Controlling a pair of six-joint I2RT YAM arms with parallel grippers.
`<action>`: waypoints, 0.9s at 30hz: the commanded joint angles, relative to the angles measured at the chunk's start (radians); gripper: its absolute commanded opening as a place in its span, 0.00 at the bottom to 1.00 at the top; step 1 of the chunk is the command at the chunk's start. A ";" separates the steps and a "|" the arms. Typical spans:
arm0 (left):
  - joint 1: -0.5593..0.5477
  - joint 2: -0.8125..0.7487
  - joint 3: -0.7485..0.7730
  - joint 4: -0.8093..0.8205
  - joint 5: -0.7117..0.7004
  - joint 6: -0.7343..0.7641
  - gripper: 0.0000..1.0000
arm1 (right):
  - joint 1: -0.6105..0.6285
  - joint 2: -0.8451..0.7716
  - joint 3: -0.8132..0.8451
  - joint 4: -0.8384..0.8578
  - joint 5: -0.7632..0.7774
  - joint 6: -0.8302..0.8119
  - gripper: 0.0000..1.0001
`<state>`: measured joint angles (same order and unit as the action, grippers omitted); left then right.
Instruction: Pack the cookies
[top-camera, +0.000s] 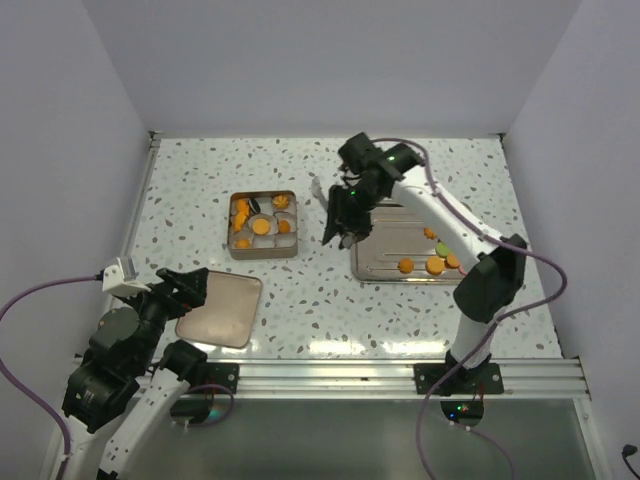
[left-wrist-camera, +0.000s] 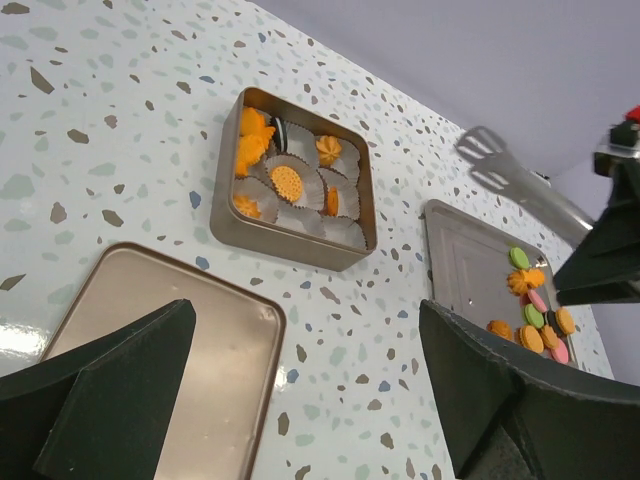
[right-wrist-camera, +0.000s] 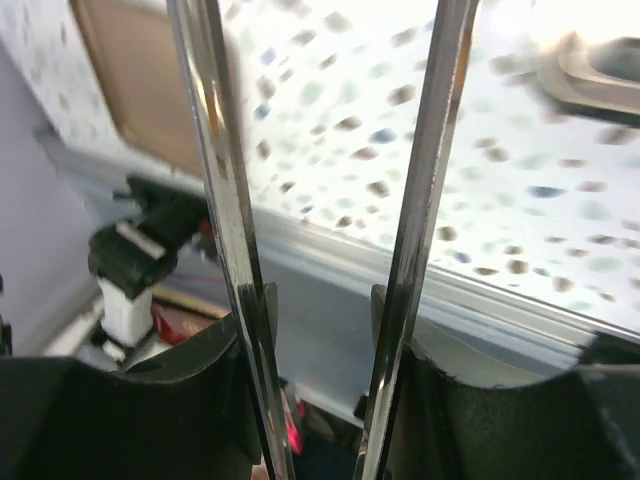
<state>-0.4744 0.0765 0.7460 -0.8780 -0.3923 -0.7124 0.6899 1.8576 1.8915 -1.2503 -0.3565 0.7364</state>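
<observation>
Several cookies (top-camera: 262, 226) lie among white paper cups in a square gold tin (top-camera: 232, 222); they show in the left wrist view as orange discs (left-wrist-camera: 287, 181). More cookies (top-camera: 436, 263) lie at the right end of a steel tray (top-camera: 385, 255), in orange, pink and green (left-wrist-camera: 535, 312). My right gripper (top-camera: 345, 215) hangs between tin and tray, part open around metal tongs (top-camera: 320, 192). Both tong arms (right-wrist-camera: 215, 180) run up between its fingers (right-wrist-camera: 320, 330). My left gripper (top-camera: 190, 290) stands open over the lid's left edge (left-wrist-camera: 305, 330), holding nothing.
The tin's flat gold lid (top-camera: 222, 310) lies near the left arm, partly under my left fingers (left-wrist-camera: 110, 390). The tray (left-wrist-camera: 465, 260) sits right of the tin (left-wrist-camera: 285, 245). White walls close in the table on three sides, and a metal rail runs along its near edge.
</observation>
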 joint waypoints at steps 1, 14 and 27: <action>-0.004 0.000 -0.002 0.039 0.012 0.024 1.00 | -0.145 -0.167 -0.071 -0.125 0.146 -0.115 0.45; -0.006 0.014 -0.004 0.042 0.026 0.033 1.00 | -0.360 -0.541 -0.733 -0.109 0.194 -0.155 0.47; -0.006 0.013 0.000 0.037 0.020 0.031 1.00 | -0.365 -0.561 -0.862 -0.069 0.088 -0.178 0.48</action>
<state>-0.4744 0.0811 0.7456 -0.8776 -0.3729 -0.7097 0.3252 1.3159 1.0473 -1.3354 -0.2188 0.5816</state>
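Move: From my right hand, holding the tongs, the leftmost round cookie in the tray's near row lies about 19 cm to the right, 6 cm ahead and 19 cm below. The next round cookie sits roughly 9 cm to the right of it, level with it; the green cookie is some 11 cm right of it and 4 cm farther out. From my left hand, that leftmost cookie lies around 57 cm to the right, 15 cm ahead and well below. I sweep my right hand to the right, about 20 cm, away from the cookie box and towards the near row of the tray; after a short reach forward, I draw back about 11 cm overall and sink nearly 9 cm, slowing at the end. My fingers keep hold of the tongs while the wrist swings upright, some 20 degrees, and turns slightly clockwise, bringing the tong tips over the near-left cookies. ##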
